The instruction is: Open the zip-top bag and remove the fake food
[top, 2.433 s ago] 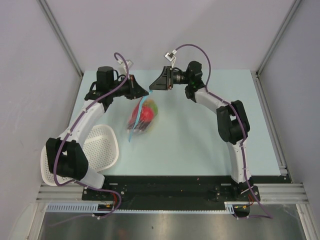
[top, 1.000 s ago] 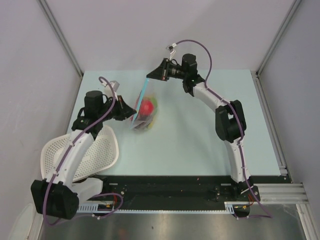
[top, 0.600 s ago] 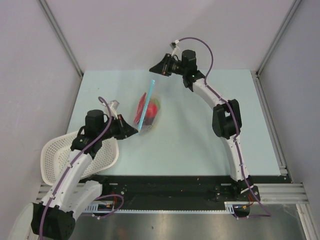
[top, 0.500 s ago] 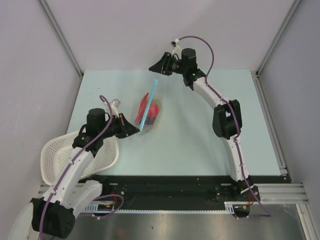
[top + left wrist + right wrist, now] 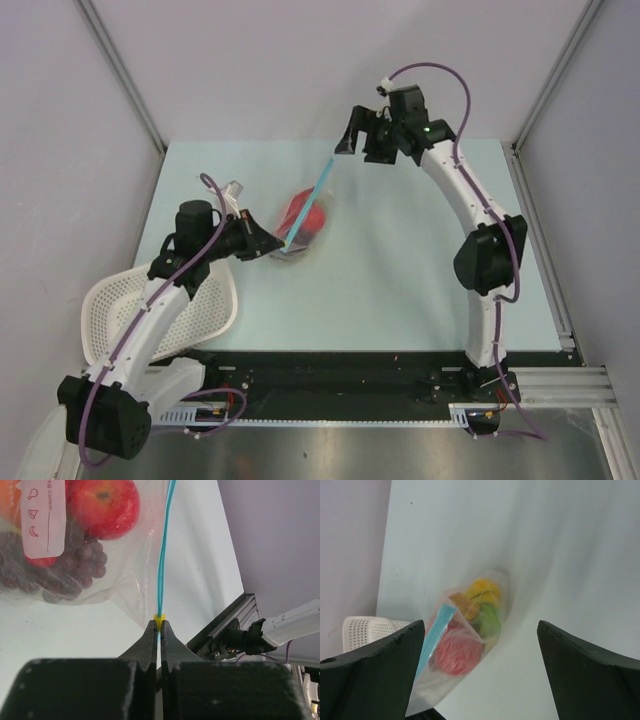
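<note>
The zip-top bag is a clear pouch near the table's middle, and its teal zip strip slants up toward the back. Inside is the fake food: a red apple, a dark grape bunch, and green and yellow pieces. My left gripper is shut on the near end of the strip, at a small yellow tab. My right gripper hangs above the strip's far end. Its jaws are wide open and hold nothing. In the right wrist view the zip-top bag lies below my right gripper.
A white mesh basket lies tilted at the near left, partly under my left arm; its corner shows in the right wrist view. Grey walls close in the pale table on three sides, and a metal rail runs along the near edge.
My right gripper has opened, let go of the zip strip and drawn away up and to the right. My left gripper stays shut on the strip's near end and has shifted toward the near side and slightly down.
</note>
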Motion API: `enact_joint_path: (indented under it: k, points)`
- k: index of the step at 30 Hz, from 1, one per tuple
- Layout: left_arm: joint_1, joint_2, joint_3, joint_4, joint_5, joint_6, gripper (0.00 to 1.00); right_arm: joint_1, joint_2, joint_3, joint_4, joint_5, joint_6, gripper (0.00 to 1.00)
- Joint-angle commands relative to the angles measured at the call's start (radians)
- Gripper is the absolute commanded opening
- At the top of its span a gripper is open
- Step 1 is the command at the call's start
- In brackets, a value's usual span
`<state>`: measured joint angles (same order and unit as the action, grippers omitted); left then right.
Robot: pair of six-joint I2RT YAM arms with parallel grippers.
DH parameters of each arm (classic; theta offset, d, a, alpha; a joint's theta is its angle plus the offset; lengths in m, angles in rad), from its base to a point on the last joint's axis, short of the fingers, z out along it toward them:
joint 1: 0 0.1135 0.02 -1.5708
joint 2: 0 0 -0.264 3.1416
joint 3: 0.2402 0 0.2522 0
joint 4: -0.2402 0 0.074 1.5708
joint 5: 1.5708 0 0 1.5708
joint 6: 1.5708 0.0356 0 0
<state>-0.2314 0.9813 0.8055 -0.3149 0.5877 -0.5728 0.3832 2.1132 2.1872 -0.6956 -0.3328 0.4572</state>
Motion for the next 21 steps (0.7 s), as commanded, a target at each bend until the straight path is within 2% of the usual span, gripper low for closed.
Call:
enact_joint_path:
  k: [1,2,3,5,8,10,13,16,17,21]
  points:
    - [-0.023,-0.006,0.072,0.03,-0.003,-0.029,0.0,0.003,-0.156,-0.111,-0.01,-0.015,-0.008,1.0]
    - [-0.026,-0.004,0.075,0.031,-0.009,-0.033,0.0,0.012,-0.192,-0.177,0.013,-0.008,0.027,1.0]
    - [-0.029,-0.003,0.075,0.039,-0.017,-0.039,0.0,0.023,-0.206,-0.197,0.056,0.012,0.108,1.0]
    - [-0.04,-0.003,0.08,0.06,-0.032,-0.059,0.01,0.043,-0.2,-0.196,0.039,0.032,0.199,1.0]
    - [-0.063,0.0,0.107,0.054,-0.071,-0.058,0.0,0.078,-0.179,-0.142,-0.053,0.008,0.241,1.0]
    - [-0.083,-0.001,0.132,0.039,-0.101,-0.047,0.0,0.1,-0.196,-0.159,-0.071,0.063,0.257,1.0]
    - [-0.101,-0.006,0.141,0.02,-0.126,-0.029,0.0,0.123,-0.2,-0.196,-0.027,0.071,0.284,0.94]
    - [-0.114,-0.004,0.139,0.016,-0.134,-0.021,0.0,0.128,-0.17,-0.188,-0.044,0.055,0.299,0.77]
    - [-0.117,-0.003,0.141,0.013,-0.137,-0.015,0.0,0.131,-0.168,-0.188,-0.041,0.055,0.299,0.66]
    - [-0.125,-0.003,0.139,0.014,-0.14,-0.012,0.0,0.135,-0.154,-0.173,-0.056,0.08,0.301,0.63]
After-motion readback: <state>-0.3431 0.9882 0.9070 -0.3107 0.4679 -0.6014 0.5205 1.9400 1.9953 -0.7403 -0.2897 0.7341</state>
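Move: The far end of the blue zip strip, free at the bag's mouth, lies about 7 cm to the right hand's left, hardly 2 cm back and some 3 cm below. From there the strip runs back to its yellow slider end, pinched in the left fingertips, about 22 cm back and 19 cm left of the right hand. From the left hand the far end is some 21 cm ahead and 12 cm right, roughly level; the apple inside the bag is about 7 cm ahead, 7 cm right and 9 cm lower. Back by about 8.5 cm goes the right hand, first rising some 3 cm, then sweeping left and sinking again as it comes in on the far part of the strip; it tips down roughly 10 degrees and its wide-open fingers start to close, still well apart. The left hand rises about 4 cm and eases right, its tips shut, losing their pinch on the slider end. ##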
